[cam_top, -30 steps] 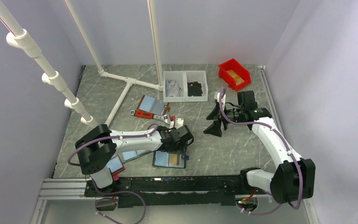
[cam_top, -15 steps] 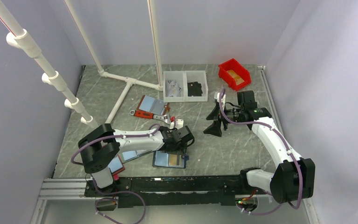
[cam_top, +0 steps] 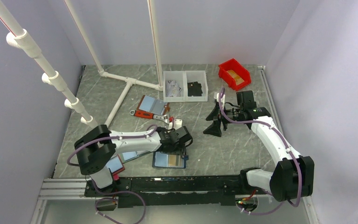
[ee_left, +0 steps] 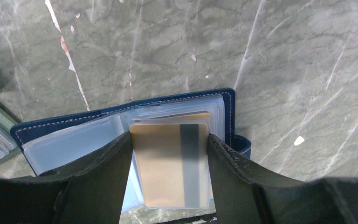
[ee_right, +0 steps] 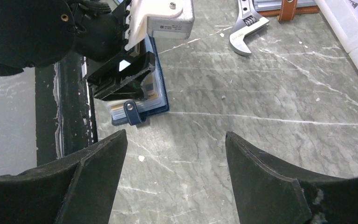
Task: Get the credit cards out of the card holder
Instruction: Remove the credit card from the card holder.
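Note:
The navy card holder (cam_top: pixel 158 163) lies open near the table's front edge, its clear pockets up (ee_left: pixel 74 126), its strap tab toward the right arm (ee_right: pixel 131 114). A tan credit card (ee_left: pixel 161 168) with a dark stripe stands partly out of a clear pocket. My left gripper (ee_left: pixel 170 137) is low over the holder (cam_top: pixel 179 148), and its fingers (ee_left: pixel 107 168) press both long edges of that card. My right gripper (cam_top: pixel 213 122) hangs open above bare marble to the holder's right (ee_right: pixel 176 135), with nothing between its fingers.
A green-edged holder (cam_top: pixel 133 155) lies just left of the navy one. Further back are a red-edged holder (cam_top: pixel 150 106) and a wrench (ee_right: pixel 247 23). At the back stand a white two-part bin (cam_top: pixel 185 85), a red bin (cam_top: pixel 234 73) and white pipes (cam_top: pixel 121 93).
The left gripper's jaws have narrowed onto the tan card's edges, and its arm shifted slightly. The right arm has not moved.

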`<state>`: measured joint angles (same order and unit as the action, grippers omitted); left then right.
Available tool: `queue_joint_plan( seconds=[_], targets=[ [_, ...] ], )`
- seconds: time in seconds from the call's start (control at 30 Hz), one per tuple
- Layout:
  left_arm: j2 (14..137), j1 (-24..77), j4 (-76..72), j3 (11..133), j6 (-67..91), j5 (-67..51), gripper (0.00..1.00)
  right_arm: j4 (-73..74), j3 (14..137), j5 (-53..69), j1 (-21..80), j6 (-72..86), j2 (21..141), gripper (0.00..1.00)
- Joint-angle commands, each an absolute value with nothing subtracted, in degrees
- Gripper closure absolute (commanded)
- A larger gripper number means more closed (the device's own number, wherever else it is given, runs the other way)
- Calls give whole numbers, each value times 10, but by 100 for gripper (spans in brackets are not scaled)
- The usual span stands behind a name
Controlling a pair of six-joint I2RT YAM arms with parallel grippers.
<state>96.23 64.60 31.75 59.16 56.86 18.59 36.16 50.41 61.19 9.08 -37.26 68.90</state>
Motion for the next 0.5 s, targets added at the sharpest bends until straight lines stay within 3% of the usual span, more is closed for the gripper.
queue_joint_plan(
  seconds=[0.0,0.17,0.47],
  targets=[
    [915,648,285,566,575,172,38,358,512,645,90,-372,693,21],
    [885,644,236,530,573,153,38,340,508,654,91,-340,705,23],
    [826,611,94,436,579,84,43,252,481,629,128,-231,736,47]
  ],
)
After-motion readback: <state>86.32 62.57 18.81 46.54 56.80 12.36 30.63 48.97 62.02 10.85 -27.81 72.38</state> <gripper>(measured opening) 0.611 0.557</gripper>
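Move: Between the left fingers, already pinched by its side edges, is the navy card holder's clear sleeve with the tan card in it; the card's middle is about 3 cm back and 1 cm below the hand point. The green card holder lies some 17 cm to the left and 2 cm ahead, the wrench about 17 cm ahead and 10 cm left. From the right hand that card is roughly 12 cm left, 8 cm back and 14 cm down. Keeping its pinch on the sleeve, the left hand draws back about 1 cm, edging up, and rolls some 10 degrees so its fingertips swing towards the right while the wrist leans left. The right hand, touching nothing, starts left and down towards the held card, a bit over 1 cm each way, its fingers tipping further down and closing partway. ##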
